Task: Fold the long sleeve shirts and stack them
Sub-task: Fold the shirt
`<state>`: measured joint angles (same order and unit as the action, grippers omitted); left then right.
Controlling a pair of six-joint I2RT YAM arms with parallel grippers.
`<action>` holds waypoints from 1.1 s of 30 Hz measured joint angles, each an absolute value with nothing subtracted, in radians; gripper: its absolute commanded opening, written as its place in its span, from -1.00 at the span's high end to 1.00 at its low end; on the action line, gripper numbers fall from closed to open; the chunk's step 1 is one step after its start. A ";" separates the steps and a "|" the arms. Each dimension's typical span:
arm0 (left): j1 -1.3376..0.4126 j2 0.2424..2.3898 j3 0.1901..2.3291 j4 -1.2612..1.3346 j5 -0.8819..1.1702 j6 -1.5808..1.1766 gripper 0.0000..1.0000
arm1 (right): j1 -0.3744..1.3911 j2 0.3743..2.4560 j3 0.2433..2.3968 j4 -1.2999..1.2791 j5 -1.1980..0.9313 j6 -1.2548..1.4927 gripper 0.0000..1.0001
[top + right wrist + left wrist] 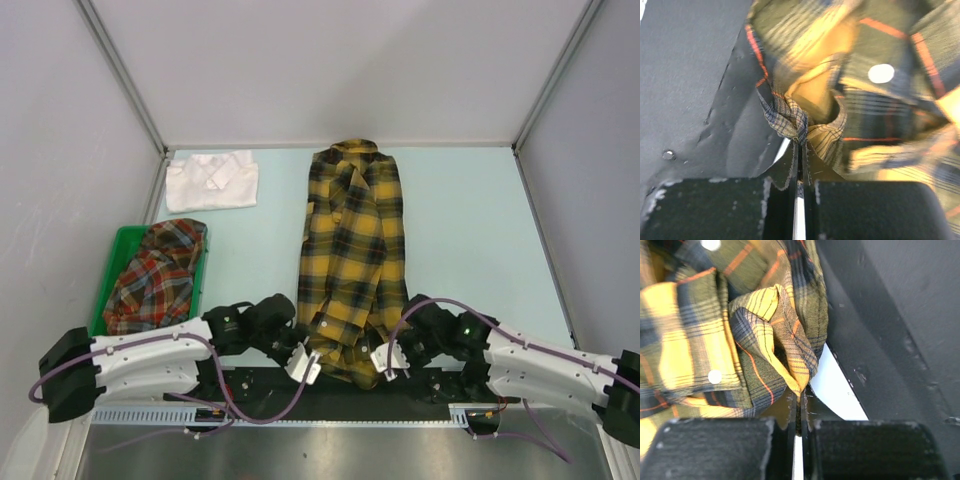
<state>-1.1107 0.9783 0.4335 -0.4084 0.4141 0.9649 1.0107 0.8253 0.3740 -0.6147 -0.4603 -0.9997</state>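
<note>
A yellow-and-black plaid shirt (pixel 350 255) lies lengthwise down the middle of the table, collar at the far end, folded narrow. My left gripper (pixel 303 367) is shut on its near left hem corner; in the left wrist view the gripper (pixel 800 399) pinches a bunched fold of the plaid shirt (pixel 740 340). My right gripper (pixel 385 366) is shut on the near right hem corner; in the right wrist view the gripper (pixel 801 145) clamps a twisted bit of the plaid shirt (pixel 875 85). A white shirt (pixel 212 181) lies folded at the far left. A red-orange plaid shirt (pixel 155 275) sits crumpled in the bin.
A green plastic bin (pixel 115 250) stands at the left edge. A black mat strip (pixel 340 380) runs along the near table edge under both grippers. Grey walls close in the table on the left, right and far sides.
</note>
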 measured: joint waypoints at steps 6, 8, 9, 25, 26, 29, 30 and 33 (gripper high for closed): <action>-1.095 0.858 0.434 -0.433 0.427 0.942 1.00 | 1.002 0.730 0.409 -0.606 -0.443 -0.952 1.00; -1.066 0.855 0.434 -0.434 0.442 0.939 1.00 | 0.976 0.731 0.425 -0.597 -0.441 -0.941 1.00; -1.040 0.860 0.436 -0.437 0.451 0.934 1.00 | 0.944 0.733 0.435 -0.593 -0.445 -0.934 1.00; -0.601 1.391 0.922 -0.443 0.608 0.926 1.00 | 0.373 1.206 0.807 -0.411 -0.627 -1.016 1.00; -0.572 1.454 0.987 -0.444 0.609 0.925 1.00 | 0.343 1.259 0.845 -0.392 -0.639 -1.026 1.00; -0.504 1.634 1.182 -0.442 0.609 0.916 1.00 | 0.275 1.436 0.955 -0.336 -0.667 -1.044 1.00; -0.486 1.694 1.248 -0.439 0.606 0.916 1.00 | 0.256 1.502 0.996 -0.318 -0.671 -1.049 1.00; -0.448 1.832 1.361 -0.430 0.598 0.916 1.00 | 0.217 1.663 1.097 -0.285 -0.674 -1.052 1.00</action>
<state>-0.4484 1.8324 1.3613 -0.4305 0.5976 0.9161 0.2173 1.6634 1.0973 -0.2852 -0.6743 -1.0523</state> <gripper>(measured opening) 0.014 0.021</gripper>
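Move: Ahead of both hands, which already pinch the two corners of the yellow-black plaid shirt's near end, lies its collar: about 46 cm forward and 12 cm right of the left hand, some 47 cm forward and 10 cm left of the right one. Its folded-in sleeves lie 24 cm ahead and 11 cm right of the left hand. From that hand the white shirt is about 39 cm ahead and 21 cm left, all roughly 2 cm lower. Carrying the two pinched corners together, both arms first lift, then sweep forward over the folded-in sleeves towards the collar, speeding up to cover a little over 30 cm. They climb some 8 to 11 cm and begin to sink near the end; the left wrist turns about 35 degrees counter-clockwise, the right as much clockwise, with the fingers kept shut on the cloth. ##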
